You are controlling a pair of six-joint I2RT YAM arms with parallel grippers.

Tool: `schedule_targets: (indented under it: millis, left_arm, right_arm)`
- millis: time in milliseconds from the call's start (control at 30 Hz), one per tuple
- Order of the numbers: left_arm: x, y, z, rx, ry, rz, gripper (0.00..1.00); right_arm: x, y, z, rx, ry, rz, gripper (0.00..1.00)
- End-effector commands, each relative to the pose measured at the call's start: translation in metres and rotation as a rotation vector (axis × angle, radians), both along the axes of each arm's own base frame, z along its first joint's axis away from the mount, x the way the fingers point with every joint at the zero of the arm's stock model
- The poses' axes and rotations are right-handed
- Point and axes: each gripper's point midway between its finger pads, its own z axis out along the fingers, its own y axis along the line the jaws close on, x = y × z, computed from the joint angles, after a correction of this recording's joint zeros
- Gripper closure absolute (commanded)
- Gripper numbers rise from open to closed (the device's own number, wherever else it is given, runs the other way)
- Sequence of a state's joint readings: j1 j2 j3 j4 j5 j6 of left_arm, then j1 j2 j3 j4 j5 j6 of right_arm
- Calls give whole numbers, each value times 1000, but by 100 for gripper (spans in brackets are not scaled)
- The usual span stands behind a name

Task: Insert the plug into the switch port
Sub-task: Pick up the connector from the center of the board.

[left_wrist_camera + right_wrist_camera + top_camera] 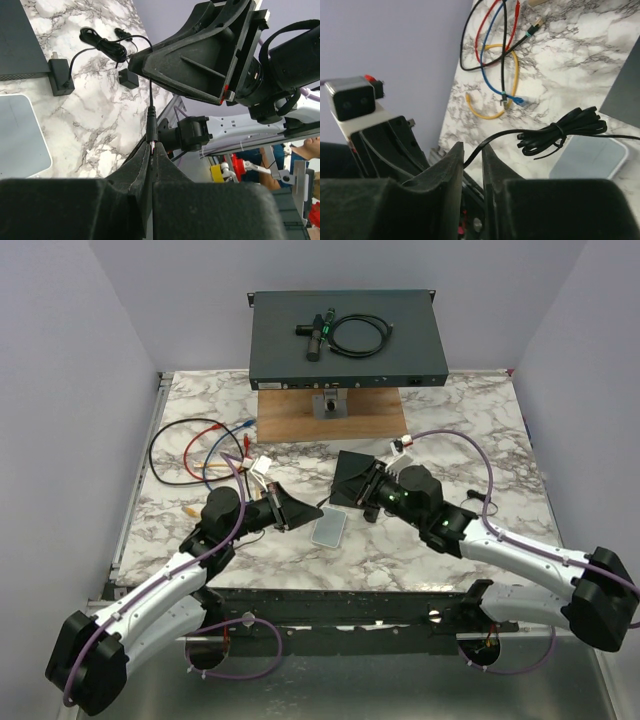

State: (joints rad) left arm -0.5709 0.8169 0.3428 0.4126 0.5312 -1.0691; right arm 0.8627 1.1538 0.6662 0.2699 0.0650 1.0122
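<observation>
The black switch [400, 350] stands raised at the back of the table, its ports [330, 384] along the front face. My left gripper [152, 146] is shut on the metal tip of the black barrel plug [152, 129], which sticks up from the fingertips. The plug's thin cable [150, 75] runs to a tied coil [107, 45] and a black adapter [61, 76] on the marble. My right gripper [473, 147] stands slightly open, with the same cable [492, 137] passing loosely between its fingers. Both grippers meet near the table's middle front [325, 505], well short of the switch.
Red, blue, black and yellow cables [200, 455] lie at the left. A light grey flat device [329, 529] rests under the grippers. A wooden board [300, 425] lies beneath the switch. A small black tool and a cable coil [360, 337] sit on the switch's top.
</observation>
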Motion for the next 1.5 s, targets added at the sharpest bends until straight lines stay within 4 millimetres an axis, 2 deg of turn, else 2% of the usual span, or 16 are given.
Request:
schedule_targets:
  millis: [0,67,133,300,433,633,833,967,1200,1467]
  left_arm:
    - [-9,-4,9,25,-40,-74,100]
    - [-14,-5,6,40,-35,-108,100]
    - [-18,-6,5,63,-33,-142,100]
    - [-26,-5,-2,137,-25,-201,100]
    - [-31,-2,-2,190,-27,-230,100]
    - [-40,4,-4,275,-15,-277,100]
    - [-49,11,-2,332,-19,-315,100]
    - [-57,13,-1,349,-10,-364,100]
    - [-68,16,5,367,-14,-433,100]
    - [-77,18,8,377,-43,-497,100]
  right_arm:
    - [-17,-13,-17,-180,-52,87,71]
    - [-22,-19,-17,-232,-80,112,62]
    - [-27,-26,-14,-297,-129,151,57]
    - [-46,-36,1,-445,-233,304,53]
    - [-52,-38,11,-505,-309,390,53]
    - [-66,-31,27,-541,-485,559,45]
    - [-87,-25,55,-503,-855,705,44]
    - [-102,-19,60,-487,-1039,801,43]
    - [-106,-1,53,-548,-1164,894,43]
    - [-109,17,53,-578,-1247,947,45]
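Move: The plug's metal tip is already pinched in the left fingers; its body lies about 2 cm to that hand's right and 1 cm ahead, level. From the right hand, whose slightly parted fingers still have the cable between them, the plug is roughly 4 cm back, 3 cm left, level. Some 16 cm below the right hand lie the grey plate, 4 cm back and 2 cm left, and the black box, 8 cm ahead and 5 cm right. Back by about 10 cm goes the right hand, dipping to its right as its fingers open to roughly half and come free of the cable, then rising and swinging left again; it rolls some 80 degrees and turns to point left, facing the plug. The left hand keeps its pinch, drawing back about 6 cm while turning clockwise and tipping its fingers down. ##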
